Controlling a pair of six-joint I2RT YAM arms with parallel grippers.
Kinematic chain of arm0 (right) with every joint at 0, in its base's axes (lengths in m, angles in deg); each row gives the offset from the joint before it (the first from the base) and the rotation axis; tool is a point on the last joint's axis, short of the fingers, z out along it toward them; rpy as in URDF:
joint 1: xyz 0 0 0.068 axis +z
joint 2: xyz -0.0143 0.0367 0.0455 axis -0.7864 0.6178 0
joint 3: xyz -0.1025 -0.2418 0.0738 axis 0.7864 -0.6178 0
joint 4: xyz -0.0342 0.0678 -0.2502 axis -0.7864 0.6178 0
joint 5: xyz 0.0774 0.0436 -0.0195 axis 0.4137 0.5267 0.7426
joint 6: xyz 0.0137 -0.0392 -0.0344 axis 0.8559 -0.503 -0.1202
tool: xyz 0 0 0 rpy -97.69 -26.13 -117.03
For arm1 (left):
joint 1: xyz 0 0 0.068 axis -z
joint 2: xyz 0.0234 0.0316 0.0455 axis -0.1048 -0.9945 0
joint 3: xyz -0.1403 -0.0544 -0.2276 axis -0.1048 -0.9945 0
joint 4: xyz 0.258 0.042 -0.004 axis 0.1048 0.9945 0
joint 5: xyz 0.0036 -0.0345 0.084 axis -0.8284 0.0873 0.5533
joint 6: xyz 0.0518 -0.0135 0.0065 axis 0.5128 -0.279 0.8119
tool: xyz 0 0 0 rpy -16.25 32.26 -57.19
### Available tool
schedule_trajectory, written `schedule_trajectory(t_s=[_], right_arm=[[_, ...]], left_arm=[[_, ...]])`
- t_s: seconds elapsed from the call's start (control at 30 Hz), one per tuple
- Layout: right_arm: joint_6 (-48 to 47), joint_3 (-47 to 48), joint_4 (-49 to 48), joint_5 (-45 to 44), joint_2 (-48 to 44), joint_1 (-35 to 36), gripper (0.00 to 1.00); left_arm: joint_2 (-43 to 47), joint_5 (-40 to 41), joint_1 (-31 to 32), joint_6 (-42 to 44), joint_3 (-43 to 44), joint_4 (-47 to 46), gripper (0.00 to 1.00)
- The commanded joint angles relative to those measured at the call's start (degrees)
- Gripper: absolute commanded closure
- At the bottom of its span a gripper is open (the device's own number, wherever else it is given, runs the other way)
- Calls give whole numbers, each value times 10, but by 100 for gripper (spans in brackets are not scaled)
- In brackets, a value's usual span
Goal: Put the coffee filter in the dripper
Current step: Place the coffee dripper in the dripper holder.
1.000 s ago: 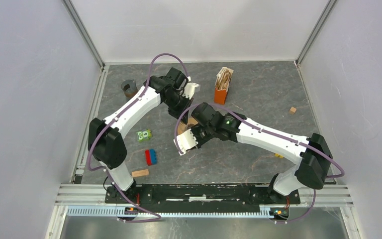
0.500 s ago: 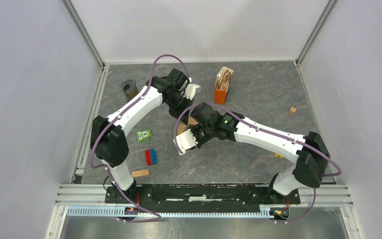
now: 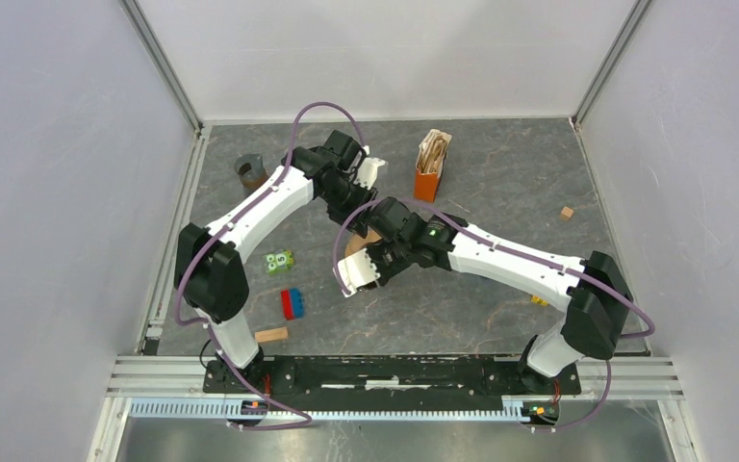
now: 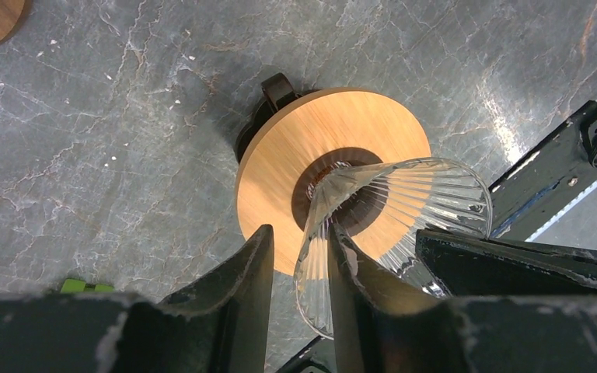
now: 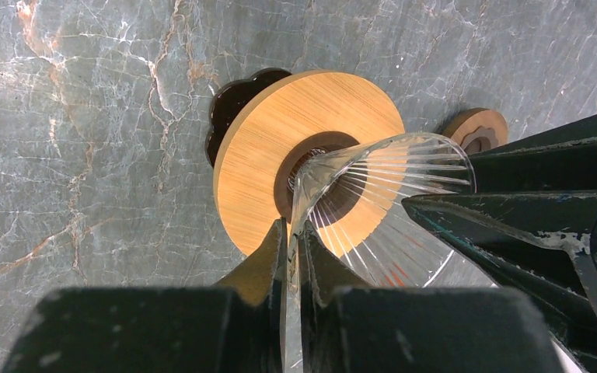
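Note:
The dripper [image 4: 404, 194] is a clear ribbed glass cone in a round wooden collar [image 4: 319, 140]; in the top view only a bit of wood [image 3: 353, 248] shows under the arms. In the left wrist view my left gripper [image 4: 299, 233] straddles its rim with the jaws apart: the right finger is against the glass, the left finger off it. From the other side, my right gripper [image 5: 291, 229] is shut on the glass rim [image 5: 373, 186]. The brown paper coffee filters [image 3: 433, 149] stand in an orange holder [image 3: 426, 185] at the back.
Around the arms lie a see-through grey cup [image 3: 248, 171], a green block [image 3: 280, 261], blue-and-red bricks [image 3: 293, 303], a wooden block [image 3: 271, 335] and a small wooden cube [image 3: 566, 213]. A small wooden disc [image 5: 478, 128] lies next to the dripper.
My left gripper's jaws have parted from the dripper's rim. The right gripper keeps its grip, and its arm has edged slightly left.

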Motion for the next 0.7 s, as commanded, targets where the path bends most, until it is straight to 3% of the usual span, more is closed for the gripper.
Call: schedule_trajectory(t_s=[0.0,0.23,0.4,0.67], right_arm=[[6,7,34,9,6,-2,100],[11,-1,31,13,7,-2,100],[12,-11,27,13,12,-2,100],[15,-27,16,18,14,-1,100]], left_arm=[[13,9,-1,9,14,-13,62],[13,9,-2,14,6,-13,77],[10,2,-1,10,-6,-22,98],[20,0,-1,7,-51,-53,98]])
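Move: The clear coffee dripper hangs spout-down in the right hand's pinch, its middle about 3 cm back, 2 cm right and 3 cm below the left hand. From the right hand, the ring of the dripper holder lies roughly 2 cm ahead, 2 cm left and 7 cm down. The brown wooden ring sits about 8 cm ahead and 2 cm left of the left hand, the green owl block 17 cm left and 6 cm back, both some 14 cm lower. Left fingers, staying put, close on the dripper's rim; the right keeps its pinch and sinks about half a centimetre. ##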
